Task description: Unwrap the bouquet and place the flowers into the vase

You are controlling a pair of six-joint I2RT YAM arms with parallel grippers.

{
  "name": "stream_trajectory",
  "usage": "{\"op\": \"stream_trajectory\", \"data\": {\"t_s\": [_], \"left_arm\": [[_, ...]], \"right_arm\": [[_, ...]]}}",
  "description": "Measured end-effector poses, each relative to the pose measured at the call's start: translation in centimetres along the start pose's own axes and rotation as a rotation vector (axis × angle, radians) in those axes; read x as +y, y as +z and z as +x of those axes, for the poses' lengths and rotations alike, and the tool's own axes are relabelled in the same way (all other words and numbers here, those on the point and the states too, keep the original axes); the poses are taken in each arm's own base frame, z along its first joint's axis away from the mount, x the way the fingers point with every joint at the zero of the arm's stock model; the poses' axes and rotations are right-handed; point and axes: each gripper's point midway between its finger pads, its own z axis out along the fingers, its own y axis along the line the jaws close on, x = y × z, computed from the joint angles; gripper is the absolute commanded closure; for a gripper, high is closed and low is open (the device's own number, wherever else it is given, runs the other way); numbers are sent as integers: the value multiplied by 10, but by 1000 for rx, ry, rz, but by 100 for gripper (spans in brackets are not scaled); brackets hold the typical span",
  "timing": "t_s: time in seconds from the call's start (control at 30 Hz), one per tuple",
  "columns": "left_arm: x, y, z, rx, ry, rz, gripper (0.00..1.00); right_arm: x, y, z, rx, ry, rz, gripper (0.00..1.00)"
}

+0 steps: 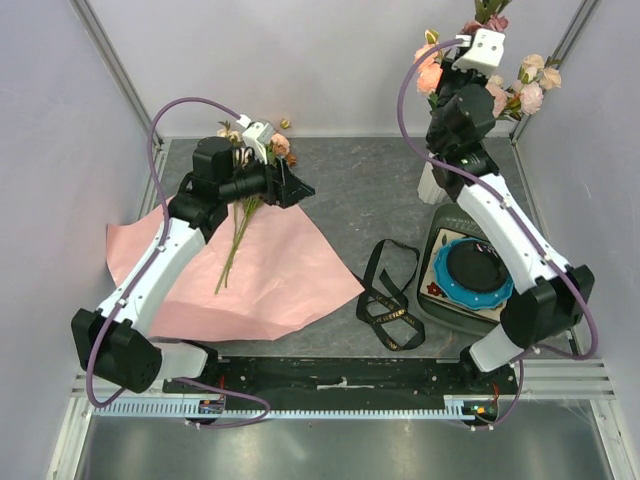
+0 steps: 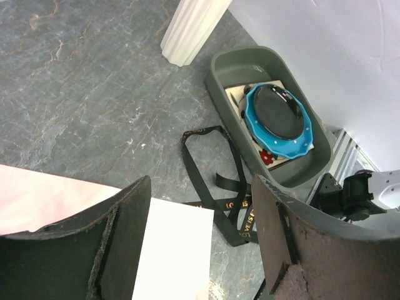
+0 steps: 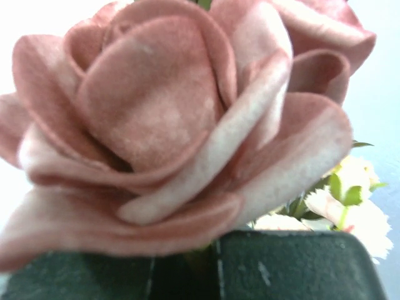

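Observation:
The bouquet's pink paper (image 1: 270, 275) lies spread flat on the table's left half. A few flowers (image 1: 238, 232) rest on it, stems toward me, heads near the back. Just right of them my left gripper (image 1: 296, 186) hovers open and empty, its fingers (image 2: 122, 240) wide apart over the paper's edge (image 2: 169, 250). My right gripper (image 3: 200, 262) is raised at the back right, shut on the green stem under a big pink rose (image 3: 175, 119). More flowers (image 1: 528, 92) fan out around it. The white ribbed vase (image 1: 431, 185) stands below, partly hidden by the right arm.
The black ribbon (image 1: 388, 295) lies loose in the middle of the grey table. A green tray (image 1: 440, 300) holding a blue round dish (image 1: 472, 272) sits at the right under the right arm. Pale walls close in on the table's sides and back.

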Motion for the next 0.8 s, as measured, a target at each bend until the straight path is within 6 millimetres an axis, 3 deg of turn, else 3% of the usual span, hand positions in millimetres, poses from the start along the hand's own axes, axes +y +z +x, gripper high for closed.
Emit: {"op": "stream_trajectory", "data": {"t_s": [0.17,0.37,0.57,0.8], "left_arm": [[9,5,7,24,-13,-21,28],[17,7,10,33,-26,-34,28],[23,7,10,33,-34,-47,28],[25,6,9,33,-37,-44,28]], "right_arm": [[13,25,26,4,-63,16,100],[3,45,41,11,-86,51,100],[-5,56,26,-21,-42,79,100],[-5,60,-11,-83,31,83,100]]}}
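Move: The right hand, already pinching the dusky roses' stem just below the blooms, is high over the vase. The middle of the vase is about 5 cm ahead, 4 cm left and 37 cm down. In it the peach blooms stand some 5 cm ahead, 12 cm left, and the pale pink blooms 5 cm ahead, 8 cm right, both about 5 cm lower than the hand. The tray is 19 cm back, 6 cm right, 48 cm down. From the left hand the vase is roughly 18 cm ahead, 37 cm right, 18 cm down. Forward about 6 cm with a slight dip, drifting right, the right hand carries the dusky roses high above the vase, then draws back a centimetre and rises some 5 cm, tipping up slightly. Its fingers stay shut on the stem. The empty left hand, still open, sinks about 2 cm and eases forward, clear of everything. ##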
